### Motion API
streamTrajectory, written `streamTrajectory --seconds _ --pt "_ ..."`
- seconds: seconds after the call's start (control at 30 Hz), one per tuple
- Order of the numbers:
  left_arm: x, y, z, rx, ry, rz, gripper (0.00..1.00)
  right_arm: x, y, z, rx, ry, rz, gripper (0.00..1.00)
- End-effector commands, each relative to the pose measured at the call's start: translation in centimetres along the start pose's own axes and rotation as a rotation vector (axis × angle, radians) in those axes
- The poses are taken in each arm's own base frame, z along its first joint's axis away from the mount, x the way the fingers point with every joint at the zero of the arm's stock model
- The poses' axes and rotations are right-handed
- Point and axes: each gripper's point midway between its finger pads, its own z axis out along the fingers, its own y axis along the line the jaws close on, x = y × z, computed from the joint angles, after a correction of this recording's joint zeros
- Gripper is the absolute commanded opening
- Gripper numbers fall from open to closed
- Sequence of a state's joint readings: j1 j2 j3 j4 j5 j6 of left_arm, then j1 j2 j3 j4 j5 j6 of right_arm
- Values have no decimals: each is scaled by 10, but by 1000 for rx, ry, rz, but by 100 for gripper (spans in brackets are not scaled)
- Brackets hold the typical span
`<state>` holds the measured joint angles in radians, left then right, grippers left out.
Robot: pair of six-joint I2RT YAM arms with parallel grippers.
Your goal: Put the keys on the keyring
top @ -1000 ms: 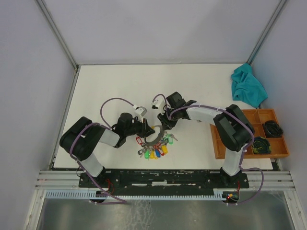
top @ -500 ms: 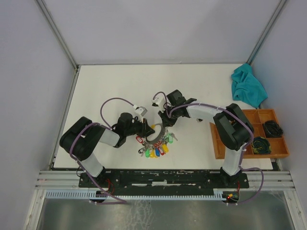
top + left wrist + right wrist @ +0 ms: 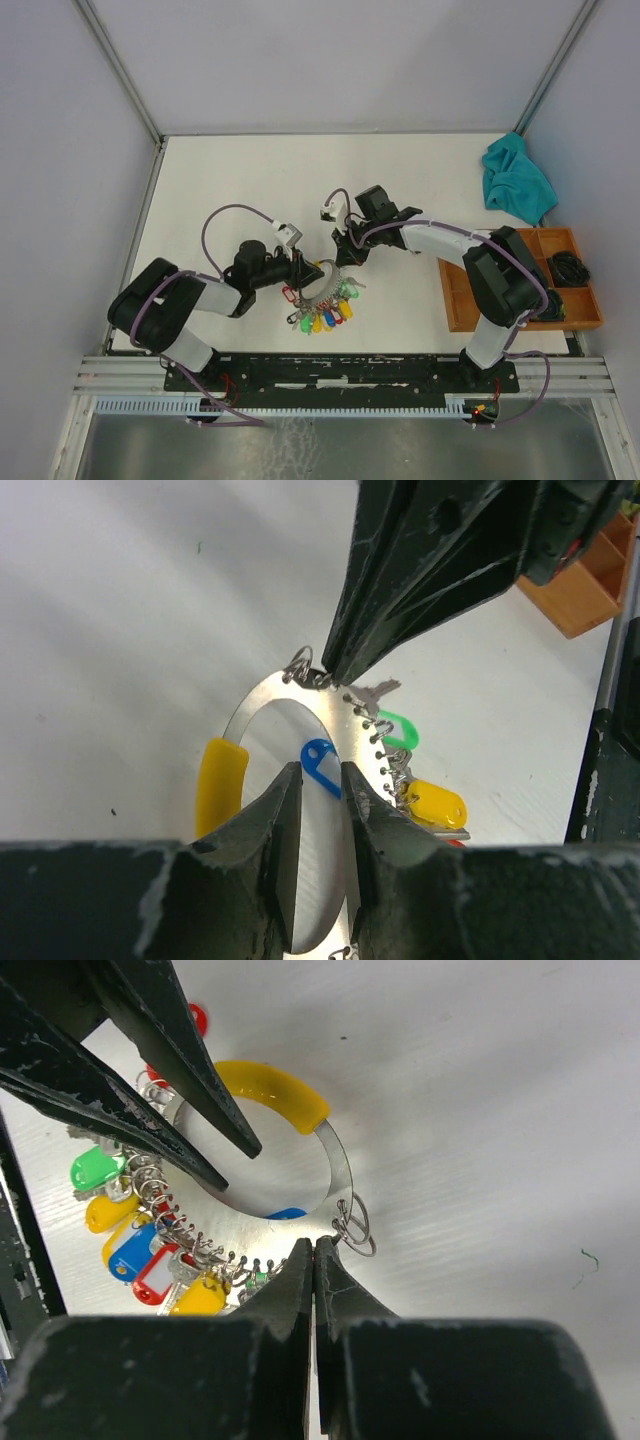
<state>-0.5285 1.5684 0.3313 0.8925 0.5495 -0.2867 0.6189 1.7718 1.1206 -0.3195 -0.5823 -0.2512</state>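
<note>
The keyring (image 3: pixel 324 279) is a flat silvery ring with a yellow sleeve (image 3: pixel 275 1090) and a fringe of red, yellow, green and blue tagged keys (image 3: pixel 322 314). My left gripper (image 3: pixel 303 268) comes in from the left. In the left wrist view its fingers (image 3: pixel 320 780) stand either side of the keyring's (image 3: pixel 312 696) wide band and grip it. My right gripper (image 3: pixel 346 257) reaches in from the right. Its tips (image 3: pixel 313 1246) are shut at the keyring's (image 3: pixel 240 1230) rim, beside a small wire loop (image 3: pixel 353 1228), with nothing showing between them. No loose keys show.
A wooden tray (image 3: pixel 455 298) with dark items in its compartments sits at the right edge. A teal cloth (image 3: pixel 518 180) lies behind it. Grey walls close the white table on the left, the back and the right.
My right gripper has closed from partly open to shut and edged up to the keyring's rim. The left arm has dropped its elbow leftward while keeping its grip.
</note>
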Motion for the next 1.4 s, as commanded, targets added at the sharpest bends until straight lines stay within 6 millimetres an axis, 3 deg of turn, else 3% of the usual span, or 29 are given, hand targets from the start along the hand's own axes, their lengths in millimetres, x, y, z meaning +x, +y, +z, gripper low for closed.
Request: streamTrajectory --seconds 0.0,0.13,0.23,0.43,0.63,0.93,1.13,1.37 --pt "-44 -24 -9 103 -162 233 30 -33 21 -16 -84 -147 -83 1" --pt "-54 -32 -11 139 -212 296 30 -37 27 -18 -104 -185 -117 1" --pt "-56 -25 -7 110 -216 289 30 -28 20 -14 -76 -145 -90 1" --pt "-37 -8 0 51 -123 190 31 5 6 -5 27 -77 67 3" --pt "-8 -1 -2 7 -26 72 31 33 5 7 64 -26 188 12" --pt "25 -6 3 -33 94 33 30 25 -6 -28 157 55 33 42" --pt "34 9 3 -97 148 56 30 17 -9 -34 136 69 -73 44" --pt "37 10 4 -98 155 59 30 15 -14 -22 23 99 -129 44"
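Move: Just over the tilted keyring, the right hand already pinches its raised far-right end; the keyring's middle lies some 5 cm back, 5 cm to the left and 3 cm below. A green tag hangs about 6 cm back and 1 cm to that hand's right, and blue tags about 12 cm back and 4 cm left, both some 4 cm lower. From the left hand, the keyring's middle is about 2 cm back, 1 cm right and 3 cm down. Raising the pinched end about 2 cm, the right hand then lowers it some 5 cm, drifting back and right, opens to let go near the table, and withdraws up, right and slightly forward. The left hand, still part open at the ring's left end, goes up about 4 cm, then sinks nearly 8 cm and eases 2 cm back, its fingers tipping slightly down. ##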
